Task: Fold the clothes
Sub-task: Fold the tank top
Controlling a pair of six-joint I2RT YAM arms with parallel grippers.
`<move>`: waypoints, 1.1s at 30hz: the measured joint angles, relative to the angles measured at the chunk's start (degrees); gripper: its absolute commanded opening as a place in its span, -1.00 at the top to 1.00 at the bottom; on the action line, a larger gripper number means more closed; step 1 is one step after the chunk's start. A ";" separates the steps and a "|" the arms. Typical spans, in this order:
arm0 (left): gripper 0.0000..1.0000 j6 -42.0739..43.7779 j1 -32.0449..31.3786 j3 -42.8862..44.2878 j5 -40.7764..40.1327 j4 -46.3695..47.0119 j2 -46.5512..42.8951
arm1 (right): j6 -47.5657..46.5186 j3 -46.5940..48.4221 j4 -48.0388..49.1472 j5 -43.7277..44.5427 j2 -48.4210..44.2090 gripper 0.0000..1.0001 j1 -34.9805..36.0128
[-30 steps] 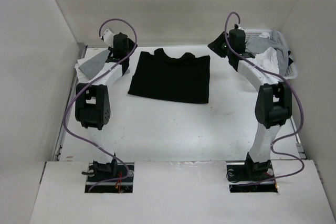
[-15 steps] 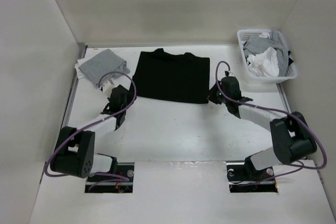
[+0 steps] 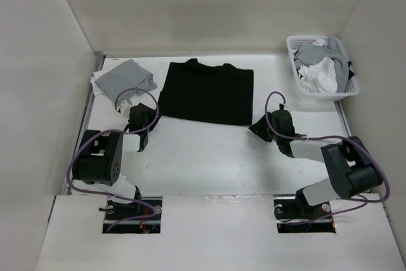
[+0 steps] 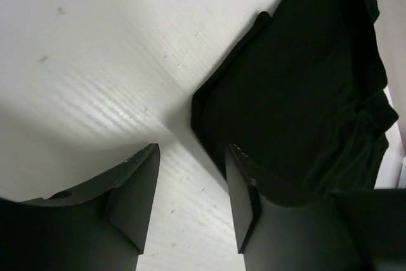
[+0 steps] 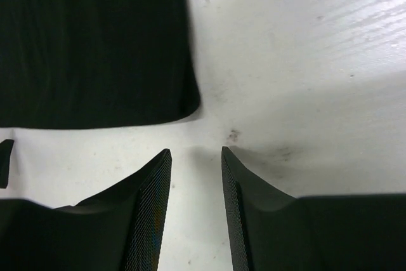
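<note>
The clothes, a black garment [image 3: 206, 92], lie flat as a folded rectangle at the back middle of the table. My left gripper [image 3: 147, 116] hovers low just off its near left corner. In the left wrist view the left gripper [image 4: 192, 152] is open over bare table, the black fabric [image 4: 304, 87] ahead and to the right. My right gripper [image 3: 257, 125] sits by the near right corner. In the right wrist view the right gripper [image 5: 195, 153] is open with nothing between its fingers, and the garment's corner [image 5: 95, 42] lies just beyond the left finger.
A white basket [image 3: 346, 74] holding white and grey garments stands at the back right. A folded light grey garment [image 3: 124, 79] lies at the back left. White walls close in the table on the left, back and right.
Both arms have come back from the far edge of the garment and dropped low. The grippers now sit by its near corners. The garment lies as before.
</note>
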 measured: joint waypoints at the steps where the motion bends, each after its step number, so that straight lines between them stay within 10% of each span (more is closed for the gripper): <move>1: 0.20 -0.31 0.00 0.50 0.26 1.07 1.16 | 0.61 -0.13 0.72 -0.20 0.87 0.17 -0.33; 12: 0.66 -3.15 -0.02 2.69 0.87 5.55 7.15 | 5.27 0.07 6.95 -1.51 4.85 0.19 -2.91; 27: 0.99 -3.72 0.00 3.56 1.16 5.01 8.02 | 8.59 3.65 9.53 -2.25 11.37 0.99 -3.10; 33: 1.00 -3.23 -0.02 0.44 2.45 -2.86 -7.08 | 7.52 -0.59 4.87 -2.25 -3.80 1.00 -2.32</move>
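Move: The near-left corner of the black tank top, already doubled over, lies some 3 cm ahead of my left hand, 1 cm to its right and 2 cm below. Its near-right corner lies about 4 cm ahead of my right hand, a centimetre left and 2 cm below. The folded grey cloth is about 12 cm ahead and 11 cm left of my left hand; the white basket is roughly 23 cm ahead and 25 cm right of my right hand. Both my hands ease forward and slightly down onto the tank top's two near corners, the left about 2 cm, the right nearly 4 cm, rolling about 10 degrees so its left side rises. My left fingers shut first, my right ones later, each pinching its corner; then both hands lift together about 5 cm, drawing back some 2 cm. ##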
